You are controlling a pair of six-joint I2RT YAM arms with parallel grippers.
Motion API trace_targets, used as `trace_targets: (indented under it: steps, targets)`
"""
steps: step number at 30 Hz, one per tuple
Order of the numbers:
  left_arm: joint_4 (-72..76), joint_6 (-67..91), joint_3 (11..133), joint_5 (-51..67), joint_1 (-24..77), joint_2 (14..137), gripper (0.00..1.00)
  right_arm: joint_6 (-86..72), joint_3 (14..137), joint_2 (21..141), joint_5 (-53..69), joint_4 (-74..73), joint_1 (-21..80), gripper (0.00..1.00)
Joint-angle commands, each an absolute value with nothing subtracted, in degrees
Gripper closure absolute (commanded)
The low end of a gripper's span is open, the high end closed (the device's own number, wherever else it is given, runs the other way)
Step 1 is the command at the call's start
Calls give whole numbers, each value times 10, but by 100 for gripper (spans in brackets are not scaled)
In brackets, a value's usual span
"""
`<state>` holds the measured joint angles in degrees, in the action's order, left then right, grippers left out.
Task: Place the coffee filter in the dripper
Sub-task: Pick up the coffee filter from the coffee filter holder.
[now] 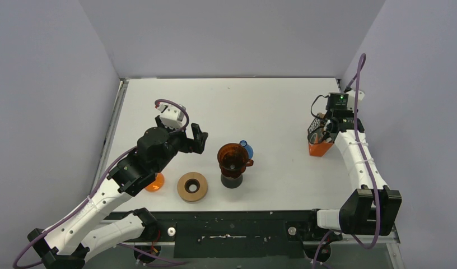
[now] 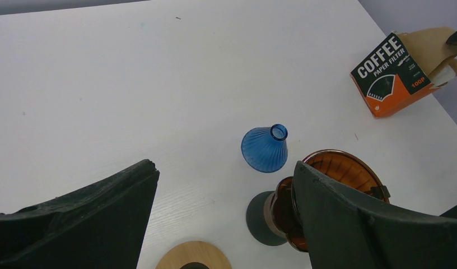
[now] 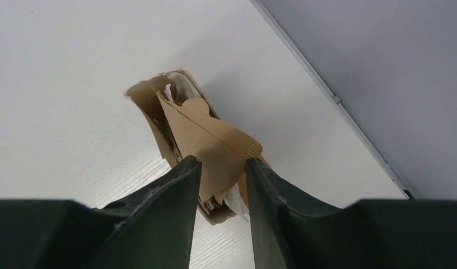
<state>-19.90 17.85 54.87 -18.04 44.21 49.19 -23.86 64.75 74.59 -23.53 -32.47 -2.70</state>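
An amber dripper point(image 1: 233, 159) stands on a dark base mid-table, and its ribbed bowl point(image 2: 344, 168) shows in the left wrist view. At the right an orange and black coffee filter box point(image 1: 319, 136) holds brown paper filters. One coffee filter point(image 3: 215, 134) sticks out of the box's torn mouth point(image 3: 143, 96). My right gripper point(image 3: 223, 162) hovers over it, jaws narrowly apart. The filter lies between the fingertips point(image 3: 187, 171), and no pinch shows. My left gripper point(image 2: 225, 168) is wide open and empty, just left of the dripper.
A blue ribbed cone point(image 2: 265, 148) lies just behind the dripper. A wooden ring point(image 1: 192, 186) sits in front and left of the dripper. A small orange object point(image 1: 155, 182) is partly under the left arm. The table's right edge and wall run close to the box.
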Motion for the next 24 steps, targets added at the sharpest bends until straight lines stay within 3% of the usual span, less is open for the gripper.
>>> trace_targets:
  steps: [1, 16, 24]
  targets:
    - [-174, 180, 550, -188, 445, 483, 11, -247, 654, 750, -228, -291, -32, 64]
    - [-174, 180, 551, -188, 445, 482, 11, -249, 655, 762, -198, -283, -32, 76]
    - [-173, 180, 551, -188, 445, 481, 11, -249, 656, 758, -195, -282, -32, 94]
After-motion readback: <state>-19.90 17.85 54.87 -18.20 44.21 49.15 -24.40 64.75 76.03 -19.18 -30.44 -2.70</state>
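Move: The brown coffee filter sticks up out of its holder box right at the right hand's half-open fingertips, its middle about 2 cm ahead, 1 cm left and 3 cm below. The upright box's middle is level fore and aft with the hand, 3 cm left and some 9 cm below; the table's right edge runs about 9 cm to the hand's right, 15 cm below. From the idle left hand, the filter lies roughly 10 cm ahead, 42 cm right and 12 cm lower. The right hand eases forward and to its left in about equal parts, not quite 2 cm in all and barely sinking, across the mouth of the holder box, while the wrist turns only some 5 degrees. As it goes, the fingers, already about a third open, draw together, slowly at first and then faster, until they are nearly shut with their tips pinching the filter's raised brown edge above the box. ##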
